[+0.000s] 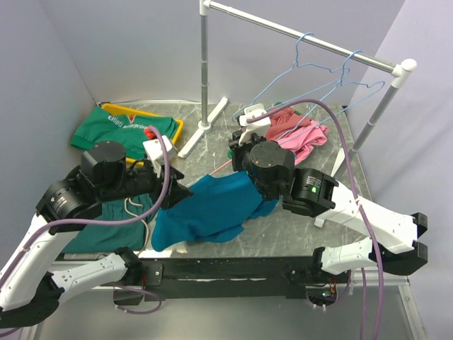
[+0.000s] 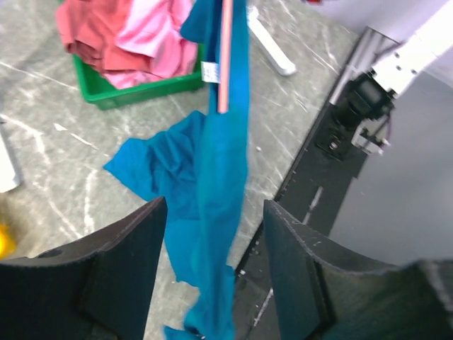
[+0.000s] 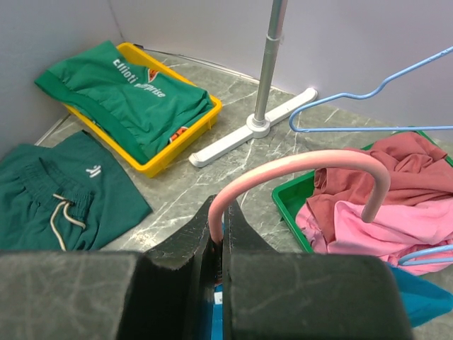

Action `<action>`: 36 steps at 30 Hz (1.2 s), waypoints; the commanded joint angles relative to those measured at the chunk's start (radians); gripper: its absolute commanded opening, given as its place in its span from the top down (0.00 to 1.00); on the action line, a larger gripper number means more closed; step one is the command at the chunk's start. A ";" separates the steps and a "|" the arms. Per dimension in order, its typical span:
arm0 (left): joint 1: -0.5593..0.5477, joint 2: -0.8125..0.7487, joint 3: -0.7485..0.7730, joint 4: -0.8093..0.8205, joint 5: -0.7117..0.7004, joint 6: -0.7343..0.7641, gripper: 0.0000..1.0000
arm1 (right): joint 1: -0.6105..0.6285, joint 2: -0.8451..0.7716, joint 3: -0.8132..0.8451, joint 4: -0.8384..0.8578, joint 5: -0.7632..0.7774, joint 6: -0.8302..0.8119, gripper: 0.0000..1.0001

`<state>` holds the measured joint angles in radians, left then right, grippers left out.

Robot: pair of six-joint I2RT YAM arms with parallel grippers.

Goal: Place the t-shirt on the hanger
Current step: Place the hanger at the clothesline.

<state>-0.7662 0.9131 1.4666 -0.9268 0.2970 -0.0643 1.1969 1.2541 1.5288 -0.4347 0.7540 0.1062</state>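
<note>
The teal-blue t-shirt (image 1: 212, 209) hangs in a bunch over the near middle of the table, its lower folds resting on the surface. In the left wrist view a strip of the t-shirt (image 2: 223, 163) drops from the pink hanger's bar (image 2: 225, 57) down between my left gripper's (image 2: 214, 205) fingers, which stand apart with gaps on both sides of the cloth. My left gripper (image 1: 182, 193) sits at the shirt's left edge. My right gripper (image 3: 221, 209) is shut on the hanger (image 3: 304, 164) just below its hook, holding it above the shirt (image 3: 417, 297).
A yellow tray (image 1: 177, 127) with a green lettered garment sits at back left, and green shorts (image 1: 106, 227) lie near left. A green bin (image 3: 290, 191) of pink and maroon clothes stands at right. A rail (image 1: 304, 39) with light blue hangers (image 1: 311, 64) crosses the back.
</note>
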 commanded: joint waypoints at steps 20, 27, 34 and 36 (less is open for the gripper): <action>-0.016 -0.036 -0.245 0.216 -0.028 -0.043 0.99 | -0.010 0.011 0.005 0.051 -0.019 0.012 1.00; -0.021 -0.054 -0.301 0.273 -0.004 -0.057 0.99 | -0.010 0.007 0.005 0.048 -0.028 0.016 1.00; -0.021 -0.077 -0.321 0.283 -0.056 -0.078 0.99 | -0.010 -0.021 -0.018 0.051 -0.068 0.036 0.53; -0.021 -0.075 -0.328 0.269 -0.064 -0.089 0.99 | -0.010 -0.039 -0.033 0.053 -0.091 0.047 0.34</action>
<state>-0.7887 0.8524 1.1412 -0.7036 0.2745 -0.1207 1.1885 1.2678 1.5154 -0.4217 0.7036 0.1322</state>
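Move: The left shoulder of the blue t-shirt, on the pink hanger's arm, hangs about 6 cm below the open left hand and 2 cm to its right, level with it fore and aft. The hanger's neck is some 15 cm to the left hand's right, 10 cm farther out and 3 cm higher. The right fingers hold that neck. From the right hand, the green basket stands roughly 20 cm ahead, 15 cm to the right and 33 cm below. Downward, by about 7 cm with a slight drift to its right, the left hand sinks onto the t-shirt's left shoulder. On the way its fingers shut, pinching the cloth over the hanger's end. The right hand stays almost in place at the hanger's neck, easing about 1 cm left and down; once the left grip is made, its fingers part to roughly half open and release the neck. ##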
